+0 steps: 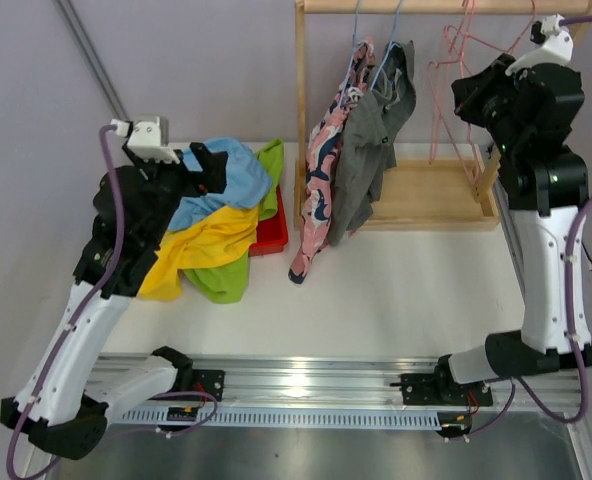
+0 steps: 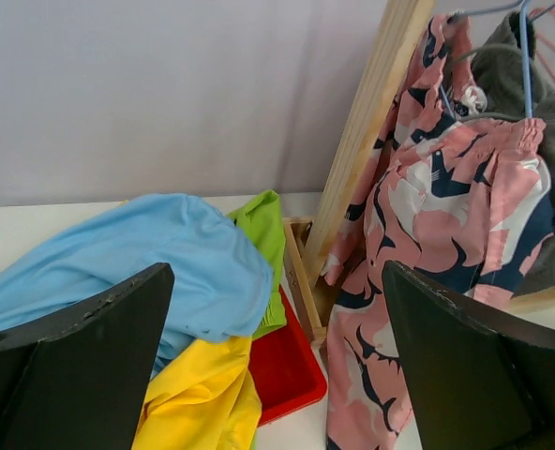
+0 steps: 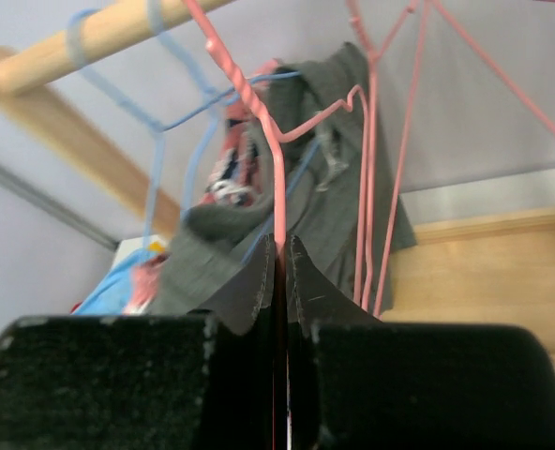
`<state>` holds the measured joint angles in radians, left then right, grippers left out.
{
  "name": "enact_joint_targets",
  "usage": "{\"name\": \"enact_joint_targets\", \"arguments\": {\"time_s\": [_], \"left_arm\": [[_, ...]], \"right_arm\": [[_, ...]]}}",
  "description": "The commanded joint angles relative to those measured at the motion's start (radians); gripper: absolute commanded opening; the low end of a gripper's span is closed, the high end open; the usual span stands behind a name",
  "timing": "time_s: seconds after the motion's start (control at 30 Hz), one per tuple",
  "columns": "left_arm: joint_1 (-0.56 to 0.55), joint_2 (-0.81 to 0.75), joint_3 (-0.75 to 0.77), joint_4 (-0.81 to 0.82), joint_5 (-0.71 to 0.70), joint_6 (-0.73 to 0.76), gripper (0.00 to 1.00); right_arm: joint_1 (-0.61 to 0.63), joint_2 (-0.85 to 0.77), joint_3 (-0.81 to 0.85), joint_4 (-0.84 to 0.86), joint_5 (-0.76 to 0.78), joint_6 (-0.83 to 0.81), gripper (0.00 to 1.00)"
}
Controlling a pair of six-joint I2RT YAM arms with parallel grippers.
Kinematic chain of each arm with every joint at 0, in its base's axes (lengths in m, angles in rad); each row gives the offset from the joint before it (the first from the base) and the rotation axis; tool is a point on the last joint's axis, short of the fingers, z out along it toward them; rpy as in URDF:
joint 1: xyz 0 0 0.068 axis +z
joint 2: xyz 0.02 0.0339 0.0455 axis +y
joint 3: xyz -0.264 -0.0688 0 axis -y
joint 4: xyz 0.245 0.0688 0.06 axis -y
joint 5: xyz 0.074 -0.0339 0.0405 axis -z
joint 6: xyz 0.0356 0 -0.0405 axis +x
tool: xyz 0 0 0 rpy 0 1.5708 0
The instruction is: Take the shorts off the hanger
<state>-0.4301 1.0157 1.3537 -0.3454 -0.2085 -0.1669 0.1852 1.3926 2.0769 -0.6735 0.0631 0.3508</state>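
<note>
Light blue shorts (image 1: 238, 178), yellow shorts (image 1: 208, 242) and lime green shorts (image 1: 270, 165) lie heaped at the table's left. My left gripper (image 1: 209, 163) hovers over that heap, open, nothing between its fingers (image 2: 81, 356). Pink shorts with a navy-and-white print (image 1: 321, 165) and dark grey shorts (image 1: 371, 150) hang on blue hangers (image 1: 361, 45) from the wooden rack (image 1: 301, 110). In the left wrist view the pink printed shorts (image 2: 456, 216) hang at the right. My right gripper (image 3: 279, 246) is shut on the wire of a bare pink hanger (image 3: 263, 141), right of the dark grey shorts (image 3: 338, 211).
A red bin (image 1: 272, 236) sits under the heap, against the rack's post. The rack's wooden base (image 1: 431, 195) takes up the back right of the table. More bare pink hangers (image 1: 446, 95) dangle from the rail near my right gripper (image 1: 463, 100).
</note>
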Motion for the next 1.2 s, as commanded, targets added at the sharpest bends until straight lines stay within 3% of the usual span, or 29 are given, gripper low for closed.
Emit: {"name": "enact_joint_targets", "arguments": {"time_s": [0.0, 0.23, 0.53, 0.73, 0.83, 0.87, 0.9, 0.97, 1.17], "left_arm": [[0.001, -0.049, -0.100, -0.015, -0.008, -0.025, 0.99], [-0.004, -0.204, -0.252, 0.014, 0.032, -0.028, 0.99], [-0.006, -0.201, -0.312, 0.014, 0.035, -0.014, 0.99], [-0.007, -0.200, -0.318, 0.014, 0.040, -0.016, 0.99], [-0.007, -0.206, -0.318, 0.010, 0.044, -0.017, 0.99], [-0.009, -0.207, -0.318, 0.008, 0.046, -0.019, 0.99], [-0.009, -0.209, -0.317, 0.003, 0.044, -0.019, 0.99], [-0.010, -0.216, -0.326, -0.001, 0.046, -0.023, 0.99], [-0.016, -0.252, -0.341, -0.020, 0.041, -0.037, 0.99]], "right_arm": [[-0.033, 0.078, 0.101, 0.074, -0.031, 0.010, 0.00], [-0.052, 0.213, 0.146, 0.149, -0.051, 0.039, 0.00], [-0.056, 0.316, 0.247, 0.154, -0.032, 0.043, 0.00], [-0.059, 0.318, 0.226, 0.123, -0.025, 0.031, 0.00], [-0.059, 0.289, 0.198, 0.126, -0.019, 0.027, 0.44], [-0.059, 0.269, 0.184, 0.126, -0.011, 0.025, 0.70], [-0.059, 0.260, 0.180, 0.126, -0.006, 0.025, 0.84], [-0.059, 0.241, 0.178, 0.123, 0.004, 0.017, 0.99], [-0.043, 0.157, 0.169, 0.127, -0.028, 0.045, 0.99]]}}
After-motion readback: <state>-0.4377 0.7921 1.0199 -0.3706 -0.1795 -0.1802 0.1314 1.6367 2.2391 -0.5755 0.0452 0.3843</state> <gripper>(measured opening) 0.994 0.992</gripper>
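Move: The right hand holds an empty pink hanger. The wooden rail it is going to lies about 12 cm ahead of that hand, straight in line, and some 9 cm above it. The grey shorts hang roughly 12 cm to the hand's left, 10 ahead and 12 below; the patterned pink shorts are at about the same depth and height, 20 cm left. From the open, empty left hand that rail spot is about 17 cm ahead, 42 right and 18 up. Still pinching the empty pink hanger, the right hand carries it about 11 cm forward towards the rail, dipping some 3 cm, to hang it by its hook. There the fingers open wide and let go of the hanger, and the hand starts back about 3 cm, rising slightly. The left hand, open, edges back and sinks about 9 cm near the clothes pile, tipping slightly down. ##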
